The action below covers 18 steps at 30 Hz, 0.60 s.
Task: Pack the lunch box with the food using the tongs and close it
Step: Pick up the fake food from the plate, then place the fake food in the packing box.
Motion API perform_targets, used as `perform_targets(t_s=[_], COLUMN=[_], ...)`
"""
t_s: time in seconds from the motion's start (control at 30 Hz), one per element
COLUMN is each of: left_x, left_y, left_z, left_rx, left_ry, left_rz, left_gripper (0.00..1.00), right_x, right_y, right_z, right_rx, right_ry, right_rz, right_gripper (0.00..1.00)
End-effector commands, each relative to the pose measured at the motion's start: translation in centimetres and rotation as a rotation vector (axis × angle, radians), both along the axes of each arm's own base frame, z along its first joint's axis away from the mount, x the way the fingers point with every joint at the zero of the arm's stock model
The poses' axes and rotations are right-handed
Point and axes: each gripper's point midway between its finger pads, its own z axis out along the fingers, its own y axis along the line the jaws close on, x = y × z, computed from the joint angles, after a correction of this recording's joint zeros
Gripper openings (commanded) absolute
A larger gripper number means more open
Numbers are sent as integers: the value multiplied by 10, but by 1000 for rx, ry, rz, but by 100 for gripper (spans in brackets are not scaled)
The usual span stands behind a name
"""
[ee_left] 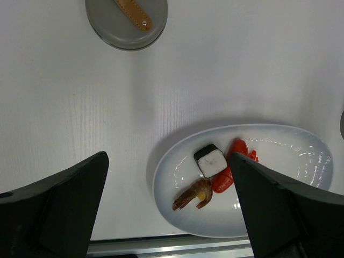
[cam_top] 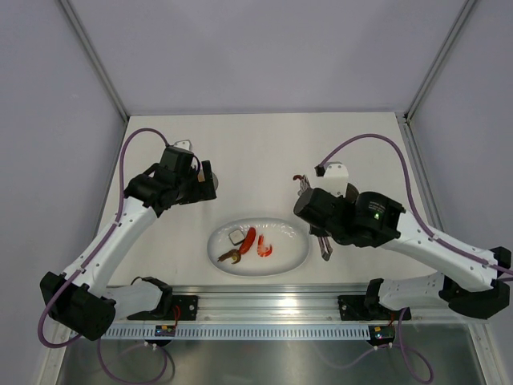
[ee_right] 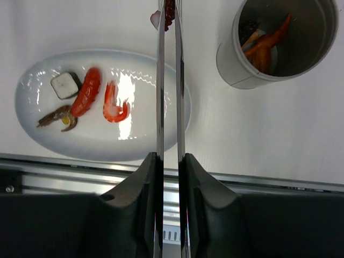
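My right gripper [ee_right: 169, 161] [cam_top: 309, 204] is shut on the silver tongs [ee_right: 160, 80] [cam_top: 324, 245]. The tongs' tips pinch a small red-brown food piece [ee_right: 169, 13] over the table, left of the open grey lunch box [ee_right: 277, 40], which holds orange and dark pieces. On the white oval plate [ee_right: 32, 113] [cam_top: 295, 255] lie a white square [ee_right: 65, 85], a red sausage [ee_right: 88, 98], an orange shrimp [ee_right: 114, 105] and a brown clawed piece [ee_right: 56, 116]. My left gripper [ee_left: 167, 158] [cam_top: 204, 180] hangs open above the plate's left end. The lid [ee_left: 126, 21] with its tan handle lies on the table beyond.
A metal rail [cam_top: 264, 306] runs along the near table edge just below the plate. Grey walls close in the table at the back and sides. The right arm's body covers the table right of the plate in the top view.
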Motion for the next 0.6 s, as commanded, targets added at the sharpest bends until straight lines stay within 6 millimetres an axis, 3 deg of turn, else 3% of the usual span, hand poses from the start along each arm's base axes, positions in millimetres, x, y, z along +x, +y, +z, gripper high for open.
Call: perform_targets(t_s=[0.0,0.23,0.57], left_x=[10,13,16], left_y=[-5,-9,-16], left_z=[14,15,16], left_rx=[-30,-40,-61], left_ry=[-57,-58,-51], left_rz=[-13,-23,-44], left_gripper=[99,99,99], right_x=[-3,-7,-13], right_y=[-68,-98,-117], right_z=[16,22,3], right_rx=[-149,-105,-102], right_ry=[-46,-67,-34], right_rz=[-129,-205,-282], right_gripper=[23,23,27])
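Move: The open lunch box, already holding some fake food, is what I take my load to: about 13 cm ahead of my right hand, 8 cm to its right and 18 cm lower. The plate's middle lies some 16 cm left and 5 cm ahead of that hand, with the red-and-white shrimp about 14 cm left and 6 cm ahead and the sausage about 19 cm left and 7 cm ahead. From my left hand the lunch box is about 38 cm right and 2 cm ahead. My right hand keeps the tongs squeezed on the dark red piece of fake food and carries them about 5 cm right, away from the plate and towards the lunch box. On the way I rise about 4 cm, then start sinking by about 1 cm, while the wrist turns some 10 degrees clockwise and lifts the fingers' aim a little, swinging the tong tips rightward. ##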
